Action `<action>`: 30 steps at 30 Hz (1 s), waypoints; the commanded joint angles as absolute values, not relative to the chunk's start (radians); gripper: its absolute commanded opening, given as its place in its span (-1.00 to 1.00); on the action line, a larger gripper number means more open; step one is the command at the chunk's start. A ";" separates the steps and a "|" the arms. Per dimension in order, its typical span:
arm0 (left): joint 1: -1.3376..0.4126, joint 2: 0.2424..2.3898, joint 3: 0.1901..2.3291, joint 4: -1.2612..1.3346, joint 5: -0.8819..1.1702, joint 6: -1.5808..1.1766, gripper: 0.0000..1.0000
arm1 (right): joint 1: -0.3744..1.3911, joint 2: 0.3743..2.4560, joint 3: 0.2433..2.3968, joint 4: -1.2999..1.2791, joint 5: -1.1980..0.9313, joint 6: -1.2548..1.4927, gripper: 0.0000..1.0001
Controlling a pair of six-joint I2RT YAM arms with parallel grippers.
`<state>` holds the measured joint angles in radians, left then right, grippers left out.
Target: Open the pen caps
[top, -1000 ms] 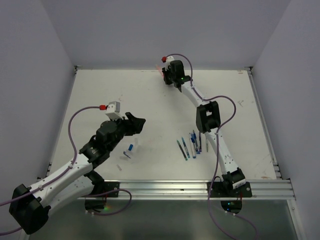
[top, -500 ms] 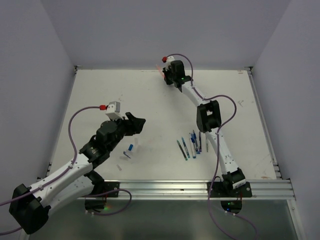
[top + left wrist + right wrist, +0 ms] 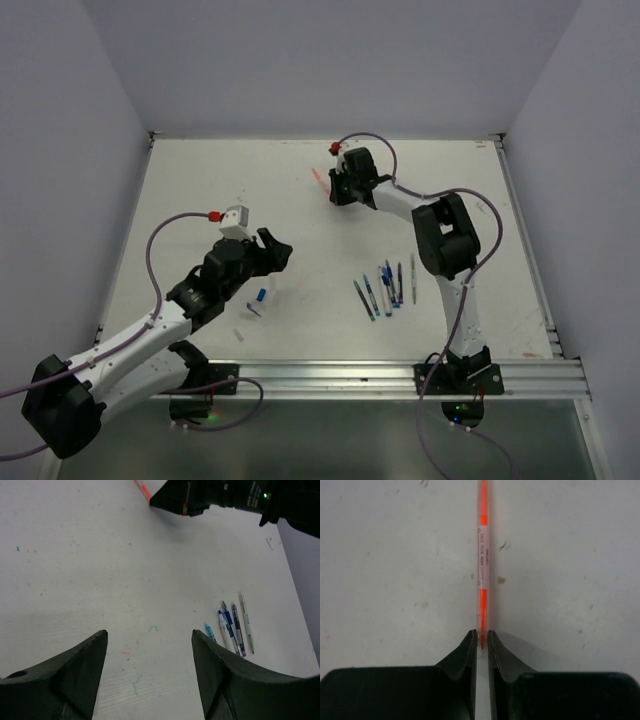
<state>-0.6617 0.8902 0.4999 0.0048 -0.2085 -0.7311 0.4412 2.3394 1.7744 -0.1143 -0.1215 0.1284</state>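
My right gripper (image 3: 482, 636) is shut on the near end of an orange-red pen (image 3: 483, 555), a clear barrel with orange ink and a white label that is held just over the table pointing away from me. From above, this gripper (image 3: 331, 190) sits at the back centre with the pen (image 3: 318, 178) sticking out to its left. I cannot make out a cap on that pen. My left gripper (image 3: 148, 635) hangs open over bare table, its fingers (image 3: 85, 665) wide apart. A small blue pen cap (image 3: 261, 296) lies just in front of the left gripper (image 3: 275, 252).
Several pens (image 3: 385, 288) lie side by side near the right arm's base; they also show as pens (image 3: 232, 630) in the left wrist view. Small pale bits (image 3: 252, 311) lie by the blue cap. Raised rails (image 3: 400, 372) border the white table.
The right gripper has closed on the orange-red pen and moved from the back edge toward the middle, elbow swinging right. The left arm has shifted slightly.
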 commanded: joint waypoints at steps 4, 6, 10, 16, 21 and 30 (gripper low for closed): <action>-0.661 0.880 0.555 0.006 -0.186 -0.770 0.41 | 0.479 1.912 1.340 0.064 -0.179 0.247 -1.00; -0.660 0.908 0.583 0.002 -0.170 -0.781 0.40 | 0.492 1.837 1.197 0.097 -0.213 0.271 -1.00; -0.660 0.951 0.603 -0.017 -0.118 -0.810 0.39 | 0.514 1.575 0.962 0.141 -0.247 0.359 -1.00; -0.658 0.974 0.580 0.098 -0.023 -0.888 0.37 | 0.552 1.278 0.684 0.138 -0.319 0.417 -1.00; -0.658 1.037 0.581 0.158 0.047 -0.934 0.37 | 0.560 1.030 0.552 0.091 -0.371 0.436 -1.00; -0.658 1.147 0.575 0.285 0.150 -0.995 0.37 | 0.561 0.821 0.465 -0.029 -0.397 0.417 -1.00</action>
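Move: The right hand already grips the orange pen by its clear cap end, the pen's middle about 6 cm ahead and 3 cm left. The left gripper it is brought to is some 28 cm back, 10 cm left and 12 cm higher. The green pen, nearest in the row, lies about 33 cm back and 7 cm right, 3 cm lower. From the left hand the orange pen is roughly 34 cm ahead, 8 cm right and 13 cm below. The right hand sweeps the orange pen back about 32 cm towards the left gripper, rising some 13 cm after the first stretch and rolling its left side up while turning counter-clockwise, fingers keeping their pinch on the cap end. The left hand, fingers staying open, comes about 7 cm to its right towards the pen, its wrist tilting and turning slightly clockwise. ##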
